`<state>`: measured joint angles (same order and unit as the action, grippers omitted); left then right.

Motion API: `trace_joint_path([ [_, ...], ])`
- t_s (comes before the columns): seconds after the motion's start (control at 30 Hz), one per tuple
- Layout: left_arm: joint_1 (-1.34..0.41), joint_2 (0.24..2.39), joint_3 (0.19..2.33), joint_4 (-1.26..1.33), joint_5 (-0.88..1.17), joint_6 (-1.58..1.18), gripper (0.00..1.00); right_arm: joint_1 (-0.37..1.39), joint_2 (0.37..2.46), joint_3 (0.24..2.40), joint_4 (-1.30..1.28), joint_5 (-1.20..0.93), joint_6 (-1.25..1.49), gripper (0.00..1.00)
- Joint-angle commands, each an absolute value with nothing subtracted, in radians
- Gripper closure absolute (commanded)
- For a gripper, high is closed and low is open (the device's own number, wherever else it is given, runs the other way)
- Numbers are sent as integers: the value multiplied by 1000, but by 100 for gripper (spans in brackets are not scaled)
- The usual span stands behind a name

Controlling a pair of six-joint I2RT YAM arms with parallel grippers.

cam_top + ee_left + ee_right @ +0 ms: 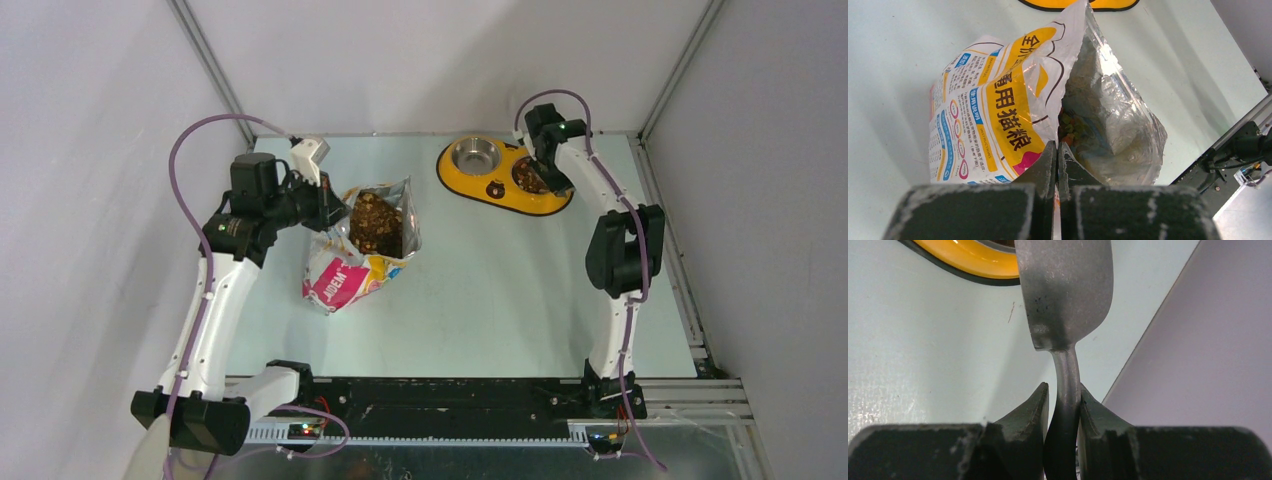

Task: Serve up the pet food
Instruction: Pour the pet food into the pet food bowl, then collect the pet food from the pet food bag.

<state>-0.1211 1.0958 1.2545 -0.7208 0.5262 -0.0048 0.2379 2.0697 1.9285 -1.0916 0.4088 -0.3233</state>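
The pet food (375,225) fills the open mouth of a glossy white, orange and pink bag (345,275) lying on the table's left half. My left gripper (330,205) is shut on the bag's upper left rim. In the left wrist view the bag (998,100) gapes beyond the left gripper (1057,150), with a few kibble pieces (1071,131) showing inside. My right gripper (552,182) hovers over the right bowl (527,177) of the yellow feeder (500,192); brown kibble lies in that bowl. The right gripper (1064,392) is shut on the handle of the grey metal scoop (1065,290).
The feeder's left steel bowl (474,154) is bare. Grey enclosure walls and a metal frame (670,230) border the table close to the right arm. A black rail (450,395) runs along the near edge. The feeder's rim (968,260) shows in the right wrist view.
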Motion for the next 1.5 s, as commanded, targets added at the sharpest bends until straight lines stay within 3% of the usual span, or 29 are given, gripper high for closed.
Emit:
trace_joint_path([
  [0.0,-110,1042,1271,-721,544,-22,100,242,1946,1917,-977,489,-316,100],
  [0.17,-109,1033,1280,-730,504,-17,100,234,1899,1913,-970,409,-286,100],
  [0.33,-107,1031,1306,-741,442,-19,100,185,1920,2134,-1207,-66,-158,100],
  [0.57,-100,1035,1317,-741,428,-18,100,251,1878,2152,-1313,-567,-178,100],
  [0.8,-100,1049,1325,-737,456,-22,100,427,1933,2070,-1320,-675,-178,100],
  [1.07,-100,1065,1322,-753,518,-8,99,506,2016,2057,-1313,-777,-153,100],
  [1.13,-102,1070,1325,-757,528,-3,95,516,2021,2039,-1297,-793,-150,100],
  [1.2,-102,1076,1332,-760,532,-2,83,524,2026,2033,-1293,-806,-148,100],
  [1.27,-101,1086,1341,-765,520,-2,55,533,2028,2034,-1287,-815,-146,100],
  [1.33,-102,1095,1350,-773,485,-2,35,542,2027,2035,-1278,-819,-139,100],
  [1.4,-103,1102,1353,-776,445,-2,23,552,2028,2037,-1269,-820,-134,100],
  [1.47,-109,1110,1355,-784,403,-2,18,558,2030,2040,-1263,-829,-129,100],
])
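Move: The right hand grips the scoop just above the far-right pet food bowl, which already has food in it; the open pet food bag is roughly 45 cm to this hand's left and 19 cm back, its middle about level in height. The filled bowl lies about 7 cm ahead, 6 cm left and 9 cm below; the empty bowl about 12 cm ahead and 21 cm left. The left hand is shut on the bag's rim, the bag's middle some 6 cm to its right, 5 cm back and 12 cm below. The right hand, still gripping the scoop, first lifts about 10 cm off the filled bowl, then swings left and back some 30 cm towards the bag, sinking by half that rise as it slows, while the wrist rolls around 60 degrees, left side up, to lay the scoop out towards the bag mouth. The left hand draws the rim about 1.5 cm to the left, then opens its fingers at the end and lets go of the rim. ##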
